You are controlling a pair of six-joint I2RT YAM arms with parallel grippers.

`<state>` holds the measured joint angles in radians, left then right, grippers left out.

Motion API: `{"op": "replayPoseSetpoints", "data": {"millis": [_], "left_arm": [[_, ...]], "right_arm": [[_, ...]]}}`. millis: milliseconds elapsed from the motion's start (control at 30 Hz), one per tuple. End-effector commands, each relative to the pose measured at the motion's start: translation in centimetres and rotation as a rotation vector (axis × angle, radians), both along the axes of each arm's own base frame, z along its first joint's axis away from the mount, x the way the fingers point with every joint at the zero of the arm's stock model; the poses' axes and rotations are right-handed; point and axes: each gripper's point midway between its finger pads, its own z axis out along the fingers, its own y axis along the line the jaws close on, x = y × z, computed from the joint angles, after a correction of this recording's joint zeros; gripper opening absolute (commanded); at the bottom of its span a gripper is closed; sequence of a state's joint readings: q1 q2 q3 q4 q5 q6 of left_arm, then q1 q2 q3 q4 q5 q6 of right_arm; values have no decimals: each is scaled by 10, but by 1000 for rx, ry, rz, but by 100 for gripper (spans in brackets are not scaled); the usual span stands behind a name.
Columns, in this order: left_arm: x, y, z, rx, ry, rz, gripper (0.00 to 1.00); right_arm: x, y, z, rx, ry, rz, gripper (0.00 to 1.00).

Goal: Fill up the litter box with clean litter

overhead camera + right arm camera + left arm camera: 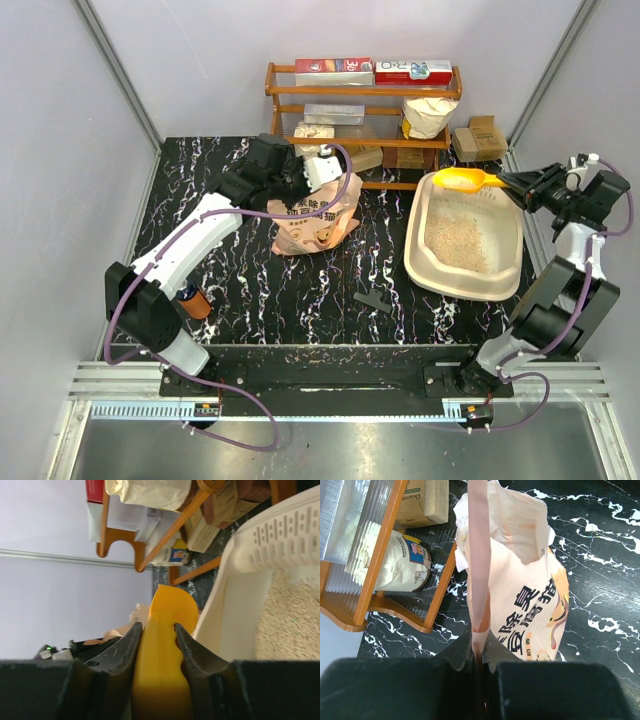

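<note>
The cream litter box [428,268] lies on the right of the table, and clean litter [462,243] covers part of its floor. My right gripper [522,186] is shut on the handle of a yellow scoop [464,179], which hangs over the box's far rim. In the right wrist view the scoop [169,611] sits between the jaws of the right gripper [157,626], beside the box wall [235,605] and the litter [290,625]. The pink-orange litter bag [315,225] stands mid-table with its mouth open. My left gripper [481,647] is shut on the top edge of the bag [530,595].
A wooden shelf rack [360,95] with boxes and a white sack [428,115] stands at the back. A cardboard box [478,138] sits to its right. A small black piece [373,300] lies on the marble table, and an orange object [195,302] sits by the left arm.
</note>
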<state>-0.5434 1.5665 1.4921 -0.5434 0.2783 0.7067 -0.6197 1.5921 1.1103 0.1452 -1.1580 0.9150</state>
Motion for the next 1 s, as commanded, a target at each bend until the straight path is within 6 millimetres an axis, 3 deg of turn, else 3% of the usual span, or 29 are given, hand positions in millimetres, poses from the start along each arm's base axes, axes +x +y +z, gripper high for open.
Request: {"op": "replayPoseSetpoints", "data": {"millis": [0,167,333,600,700,833,867,967], "left_arm": [[4,-20,54,-149,-136,-60,0],[-5,-18,48,-153,-125,-67,0],[-10,-15,45,-162,-116,-64,0],[-15,-17,45,-191,-92,-63,0],[-17,-19,45,-199,-83,-69,0],[-18,-21,44,-203,-72,-79,0],[-18,-21,45,-206,-71,-78,0],[-19,-21,46,-210,-67,-75,0]], "right_arm": [[-24,-2,-12,-159,19,-81,0],[-41,-13,-27,-271,60,-127,0],[-51,-29,-27,-480,75,-182,0],[-75,-83,-16,-914,157,-355,0],[-74,-79,-4,-1014,111,-322,0],[-70,-55,8,-1237,26,-218,0],[-66,-36,8,-1331,-34,-126,0],[-64,-21,13,-1494,-113,-44,0]]}}
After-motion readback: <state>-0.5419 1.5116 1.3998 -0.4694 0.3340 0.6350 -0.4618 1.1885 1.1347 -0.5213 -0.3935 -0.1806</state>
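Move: The right hand, holding the yellow scoop, is near the litter box's far right side; the middle of the box lies about 8 cm back, 8 cm left and 18 cm lower. A cardboard box stands 14 cm ahead and 4 cm left, 16 cm below. The litter bag is some 40 cm left and 5 cm back. From the left hand, the litter box's middle is roughly 37 cm right and 5 cm back, 18 cm down. Still gripping the scoop by its handle, the right hand draws back about 7 cm along the litter box's right side while drifting right, dips then partly rises, and finally swings a few centimetres back to the left. Its wrist rolls left side down by some 65 degrees, tipping the blade down towards the box floor. The left hand keeps its pinch on the bag's upper edge. ##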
